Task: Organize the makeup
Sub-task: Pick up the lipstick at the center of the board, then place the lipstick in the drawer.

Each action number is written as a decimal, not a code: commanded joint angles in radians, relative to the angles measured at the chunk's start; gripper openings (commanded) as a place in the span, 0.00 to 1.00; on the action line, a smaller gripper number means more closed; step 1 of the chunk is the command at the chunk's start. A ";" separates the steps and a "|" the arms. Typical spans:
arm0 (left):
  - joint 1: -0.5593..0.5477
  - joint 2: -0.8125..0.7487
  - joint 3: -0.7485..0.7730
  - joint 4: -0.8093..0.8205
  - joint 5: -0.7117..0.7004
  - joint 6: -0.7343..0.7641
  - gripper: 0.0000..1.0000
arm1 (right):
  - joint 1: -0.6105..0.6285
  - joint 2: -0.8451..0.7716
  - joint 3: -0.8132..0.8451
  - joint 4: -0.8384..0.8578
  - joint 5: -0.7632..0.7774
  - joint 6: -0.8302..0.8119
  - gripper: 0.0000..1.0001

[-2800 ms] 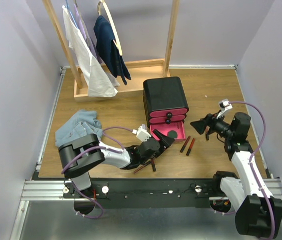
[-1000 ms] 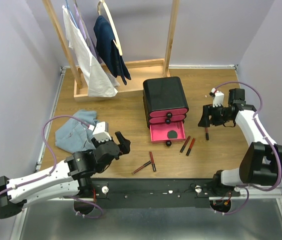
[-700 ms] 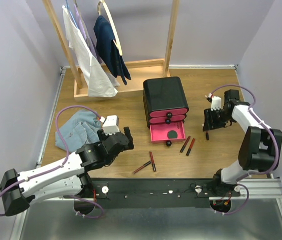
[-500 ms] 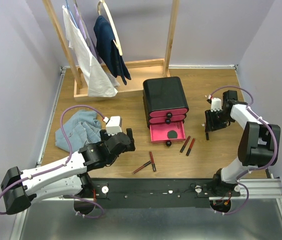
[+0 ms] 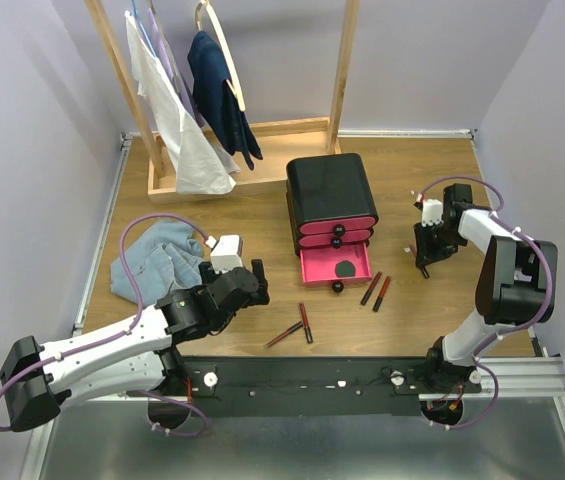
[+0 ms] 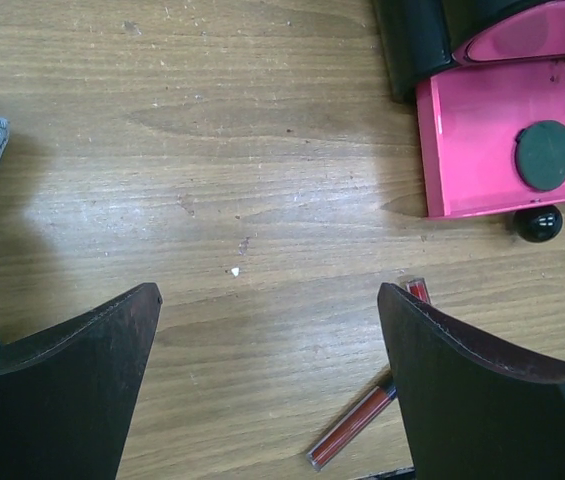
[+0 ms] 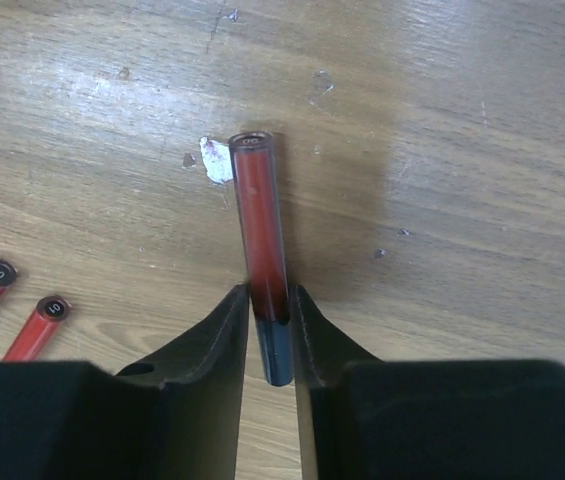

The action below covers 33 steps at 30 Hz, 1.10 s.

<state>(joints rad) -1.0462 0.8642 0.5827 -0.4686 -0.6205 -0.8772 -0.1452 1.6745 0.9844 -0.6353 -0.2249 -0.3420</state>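
Note:
In the right wrist view a slim red lip tube [image 7: 261, 225] with a dark cap lies on the wood, and my right gripper [image 7: 267, 310] is shut on it near the cap. From above, that right gripper [image 5: 424, 262] points down at the table, right of the open pink drawer [image 5: 312, 272]. A round dark green compact [image 5: 345, 268] lies in the drawer. Two lip tubes [image 5: 375, 290] lie just right of the drawer and two more lip tubes [image 5: 295, 328] lie in front of it. My left gripper [image 6: 267, 295] hangs open above bare wood, with a lip tube [image 6: 352, 435] beside its right finger.
The black box [image 5: 328, 190] with pink drawers stands at mid-table. A light blue cloth [image 5: 152, 260] is bunched at the left, next to my left arm. A wooden clothes rack [image 5: 222, 100] with hanging garments fills the back left.
My right gripper has come down over the lip tube and its fingers have narrowed onto it. The left arm swung up toward the cloth, then held still, open.

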 commanded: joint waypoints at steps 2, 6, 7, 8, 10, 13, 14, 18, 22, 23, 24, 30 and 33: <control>0.008 -0.007 -0.018 0.027 0.022 0.012 0.99 | -0.001 0.037 -0.061 0.045 0.076 -0.034 0.21; 0.009 0.001 -0.021 0.039 0.053 0.020 0.99 | -0.001 -0.001 -0.073 0.052 0.078 -0.069 0.01; 0.009 0.005 -0.023 0.039 0.056 0.020 0.99 | -0.001 -0.031 -0.075 0.048 0.070 -0.092 0.01; 0.009 0.006 -0.024 0.039 0.064 0.021 0.99 | -0.002 -0.050 -0.075 0.036 0.062 -0.106 0.01; 0.011 0.009 -0.027 0.041 0.070 0.018 0.99 | -0.001 -0.088 -0.064 0.008 0.027 -0.136 0.01; 0.012 0.010 -0.032 0.047 0.077 0.018 0.99 | -0.001 -0.182 -0.036 -0.069 -0.060 -0.225 0.01; 0.012 0.009 -0.035 0.048 0.077 0.018 0.99 | -0.001 -0.235 -0.032 -0.119 -0.092 -0.285 0.01; 0.015 0.015 -0.037 0.053 0.087 0.015 0.99 | -0.001 -0.369 -0.026 -0.230 -0.308 -0.432 0.01; 0.017 0.016 -0.041 0.056 0.091 0.009 0.99 | -0.001 -0.484 -0.033 -0.329 -0.454 -0.574 0.00; 0.018 0.018 -0.044 0.058 0.093 0.007 0.99 | 0.001 -0.501 -0.042 -0.357 -0.477 -0.622 0.01; 0.020 0.016 -0.044 0.061 0.094 0.007 0.99 | 0.001 -0.519 -0.047 -0.375 -0.514 -0.650 0.01; 0.025 0.025 -0.046 0.076 0.097 0.014 0.99 | 0.012 -0.594 -0.073 -0.504 -0.591 -0.854 0.00; 0.031 0.038 -0.040 0.076 0.102 0.021 0.99 | 0.022 -0.618 -0.082 -0.534 -0.617 -0.934 0.01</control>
<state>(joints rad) -1.0271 0.8871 0.5457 -0.4164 -0.5301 -0.8677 -0.1406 1.0920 0.9344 -1.0515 -0.7322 -1.0855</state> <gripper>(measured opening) 0.987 0.030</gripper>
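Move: The lipstick lies on the board between and just below the right hand's open fingertips, its middle about 2 cm ahead, 1 cm left and 1 cm below. Two more lipsticks lie side by side: the nearer red one roughly 10 cm left and 8 cm back, the darker one 13 cm left and 6 cm back. The open pink drawer is about 22 cm left, level with the hand. From the left hand, the lipstick is some 45 cm right, 10 cm ahead and 12 cm below. The right hand pinches the lipstick's dark end, lifts about 13 cm and swings back-left, turning counter-clockwise roughly 45 degrees. ##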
